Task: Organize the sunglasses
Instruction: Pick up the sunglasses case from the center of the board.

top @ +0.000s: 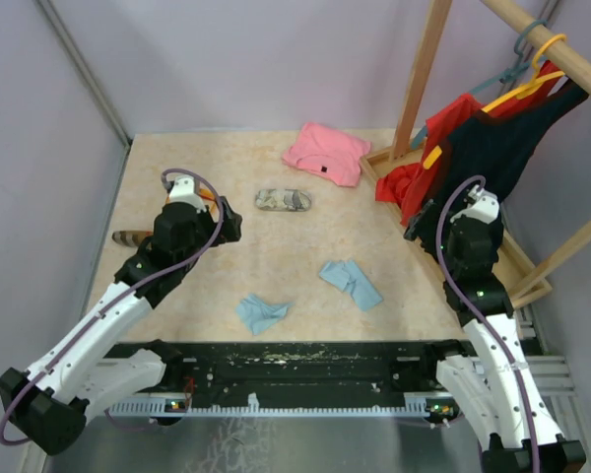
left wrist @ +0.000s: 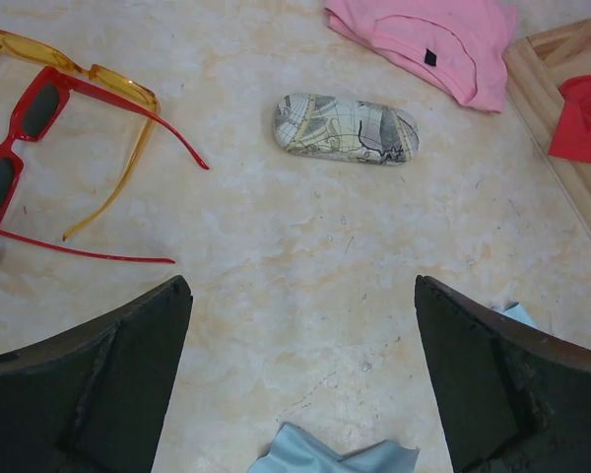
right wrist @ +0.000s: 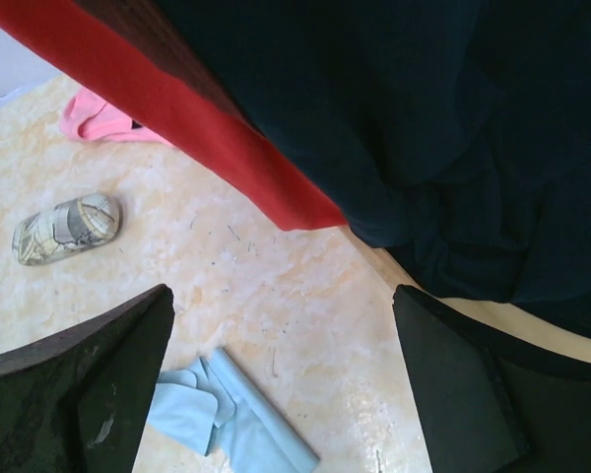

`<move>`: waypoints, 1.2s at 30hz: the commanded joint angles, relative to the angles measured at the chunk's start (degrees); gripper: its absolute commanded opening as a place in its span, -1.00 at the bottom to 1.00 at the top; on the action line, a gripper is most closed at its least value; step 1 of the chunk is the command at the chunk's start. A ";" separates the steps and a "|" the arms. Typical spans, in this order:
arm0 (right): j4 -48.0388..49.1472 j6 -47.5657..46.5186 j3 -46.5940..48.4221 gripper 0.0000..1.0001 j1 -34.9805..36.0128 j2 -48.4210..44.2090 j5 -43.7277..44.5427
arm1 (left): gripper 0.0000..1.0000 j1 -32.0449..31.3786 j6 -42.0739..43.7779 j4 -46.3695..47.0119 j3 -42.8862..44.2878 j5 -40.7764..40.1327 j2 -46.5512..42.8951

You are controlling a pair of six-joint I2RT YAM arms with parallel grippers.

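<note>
Two pairs of sunglasses lie unfolded, one overlapping the other, at the upper left of the left wrist view: the orange-amber pair [left wrist: 108,84] and the red pair with dark lenses [left wrist: 30,128]. In the top view my left arm [top: 182,236] covers them, apart from an orange bit [top: 209,195]. My left gripper [left wrist: 300,286] is open above bare tabletop, to the right of the glasses, with nothing between its fingers. My right gripper [right wrist: 283,291] is open too, hovering empty beside the hanging clothes at the table's right.
A grey-patterned case [top: 283,200] lies mid-table and a brown case [top: 131,237] at the left. Two light blue cloths [top: 260,313] [top: 352,283] lie toward the front. A folded pink shirt [top: 325,151] sits at the back. A wooden rack with red and dark garments [top: 492,138] stands at right.
</note>
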 commanded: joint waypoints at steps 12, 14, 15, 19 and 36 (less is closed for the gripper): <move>5.13 1.04 -1.40 0.80 -0.75 -1.54 -2.34 | 0.99 0.52 -2.00 -0.10 0.36 -4.98 -2.95; 5.06 -0.03 -1.66 0.81 -0.78 -1.54 -4.88 | 0.99 0.52 -2.27 -1.53 1.02 -6.18 -2.37; 5.02 -0.56 -1.73 0.81 -0.79 -1.56 -6.04 | 0.99 0.52 -2.63 -2.46 1.41 -6.77 -2.03; 6.75 -2.76 -2.73 0.80 -0.75 -2.39 -12.06 | 0.99 0.61 -3.70 -5.04 2.31 -8.16 -1.03; 16.04 -5.97 -1.60 0.78 21.24 14.59 -17.35 | 0.99 0.61 -5.10 -6.25 -0.86 -8.08 -3.53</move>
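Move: Some 21 cm ahead of the right hand, about 36 cm to its left and roughly 21 cm below lies the patterned sunglasses case. The right-hand blue cloth is about 15 cm left of this hand and 4 cm back. The pink shirt lies roughly 14 cm beyond the case and 12 cm to the right of it, also on the board. From the left hand, the case is about 20 cm ahead, 14 cm right and 22 cm below. Swinging left out from beside the hanging clothes, the open right hand closes on the case's side, slowly at first and then quickly: about 14 cm left, sinking some 4 cm late on, while turning roughly 35 degrees counter-clockwise. It touches nothing on the board. The left hand, also open, drifts 3 cm left, away from the case. ##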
